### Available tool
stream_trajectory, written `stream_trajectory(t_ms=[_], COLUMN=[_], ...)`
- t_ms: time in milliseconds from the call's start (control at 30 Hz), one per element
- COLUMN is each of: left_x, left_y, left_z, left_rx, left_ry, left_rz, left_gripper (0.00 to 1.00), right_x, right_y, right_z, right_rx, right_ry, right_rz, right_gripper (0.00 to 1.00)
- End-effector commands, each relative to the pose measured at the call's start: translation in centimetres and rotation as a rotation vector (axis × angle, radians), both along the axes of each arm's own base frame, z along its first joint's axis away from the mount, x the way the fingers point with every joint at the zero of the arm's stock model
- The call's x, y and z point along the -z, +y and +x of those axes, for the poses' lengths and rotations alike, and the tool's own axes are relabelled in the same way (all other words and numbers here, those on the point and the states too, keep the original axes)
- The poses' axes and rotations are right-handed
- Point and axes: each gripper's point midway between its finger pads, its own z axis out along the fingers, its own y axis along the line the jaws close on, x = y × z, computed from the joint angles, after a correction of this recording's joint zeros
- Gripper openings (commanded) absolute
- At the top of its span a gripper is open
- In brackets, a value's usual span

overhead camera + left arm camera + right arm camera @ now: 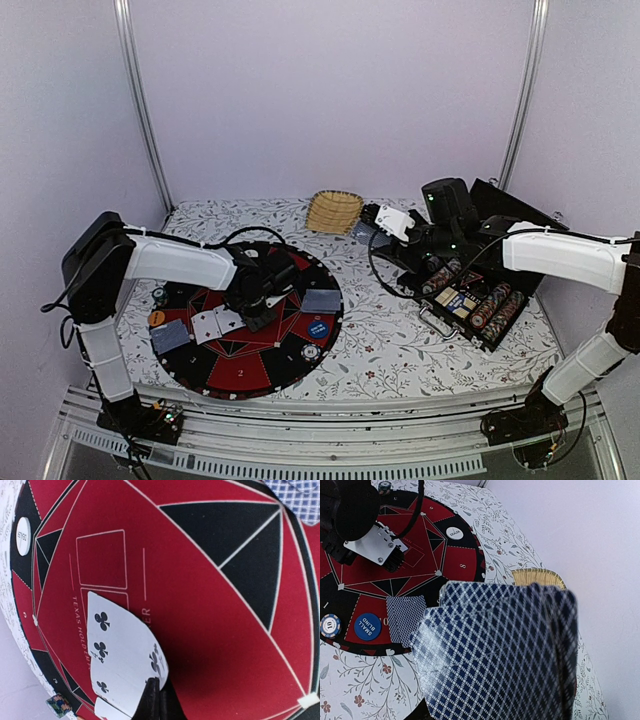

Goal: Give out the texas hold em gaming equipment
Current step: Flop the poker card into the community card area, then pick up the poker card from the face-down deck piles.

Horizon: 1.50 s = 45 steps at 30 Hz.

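My left gripper (155, 684) is shut, pinching the edge of a face-up four of clubs (120, 647) that bows just above the red and black poker mat (210, 610). From above, this gripper (258, 304) hangs over the mat's centre, beside two face-up cards (215, 322). My right gripper (374, 223) is near the straw basket and is shut on a fanned stack of blue-backed cards (500, 655); the stack hides its fingers. Face-down cards (320, 300) (170, 335) lie on the mat. So do a blue small-blind button (367, 626), a striped chip (329, 625) and a white dealer button (453, 532).
A woven straw basket (333, 210) stands at the back centre. An open black case (470, 297) with rows of chips lies on the right, under the right arm. An orange chip (157, 318) and a dark chip (158, 295) sit at the mat's left edge.
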Motion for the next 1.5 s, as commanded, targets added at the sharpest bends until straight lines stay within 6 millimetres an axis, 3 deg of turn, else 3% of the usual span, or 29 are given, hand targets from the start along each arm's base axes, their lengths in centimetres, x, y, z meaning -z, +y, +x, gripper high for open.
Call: stream_trajectory(t_ms=[0,100,267,533,667,867,967,1033,1233,1367,1400,1467], left_x=[-0.4,-0.5,-0.8,-4.4,-8.9,-18.9,-23.8,-25.4,-24.3,-23.4,-23.4,-23.3], left_y=[-1.0,-1.2,-1.3,-3.8,-6.1,-10.8,-12.7,-13.9,-15.7,-16.1,-16.2,-16.3], left_z=[-0.8,-0.8,-1.4,-2.4,-1.5,0.8,0.1,-0.9,-1.0,-0.6,-0.4,-0.2], left_rx=[0.013,0.016,0.023,0.074,0.105,0.139,0.251,0.323,0.328,0.311,0.306,0.302], left_ry=[0.008,0.011,0.034,0.056,-0.003,0.017,0.04,0.089,0.193,0.186,0.183,0.179], left_rz=[-0.041,-0.05,-0.071,-0.249,-0.438,-1.04,-1.328,-1.426,-1.463,-1.452,-1.45,-1.448], left_gripper=[0.0,0.02,0.21,0.45,0.58,0.83,0.98,0.98,0.98,0.98,0.98,0.98], right_x=[-1.4,-1.5,-1.4,-1.6,-1.8,-2.0,-2.1,-2.3,-2.3,-1.0,-2.1,-1.8], right_y=[-0.2,-0.2,-0.3,-0.3,0.0,1.1,2.4,3.3,6.1,7.3,7.8,8.3], right_z=[-0.3,-0.3,-0.3,-0.3,-0.6,-1.3,-2.1,-2.5,-3.2,-3.8,-3.6,-3.6], right_rx=[0.002,0.0,0.004,0.002,-0.018,-0.052,-0.094,-0.119,-0.18,-0.213,-0.217,-0.223], right_ry=[-0.024,-0.026,-0.025,-0.026,-0.023,-0.015,-0.015,-0.017,-0.003,0.022,0.004,0.005], right_rz=[0.031,0.031,0.027,0.03,0.036,0.047,0.052,0.059,0.073,0.061,0.074,0.07], right_gripper=[0.45,0.45,0.45,0.45,0.45,0.45,0.46,0.46,0.46,0.46,0.46,0.46])
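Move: The card pinched in the left gripper bows out about 3 cm ahead and 3 cm left, its middle roughly 1 cm below; its place is just there, at the right end of the face-up cards. The next face-up card is about 7 cm left and 1 cm ahead, the small blind button 12 cm right and 2 cm back. The deck held by the right hand is some 25 cm right, 5 ahead and 19 above. From the right hand, the flop card is about 27 cm left, 2 back and 20 below. Open the left fingers wide and let go of the card on the mat, easing back and right a centimetre or so, then lift about 24 cm and swing some 15 cm right towards the deck, rolling the wrist about 80 degrees until the open jaws point right. Late on, bring the right hand, still gripping the deck, about 6 cm left and 4 back to meet it, turning slightly counter-clockwise. ##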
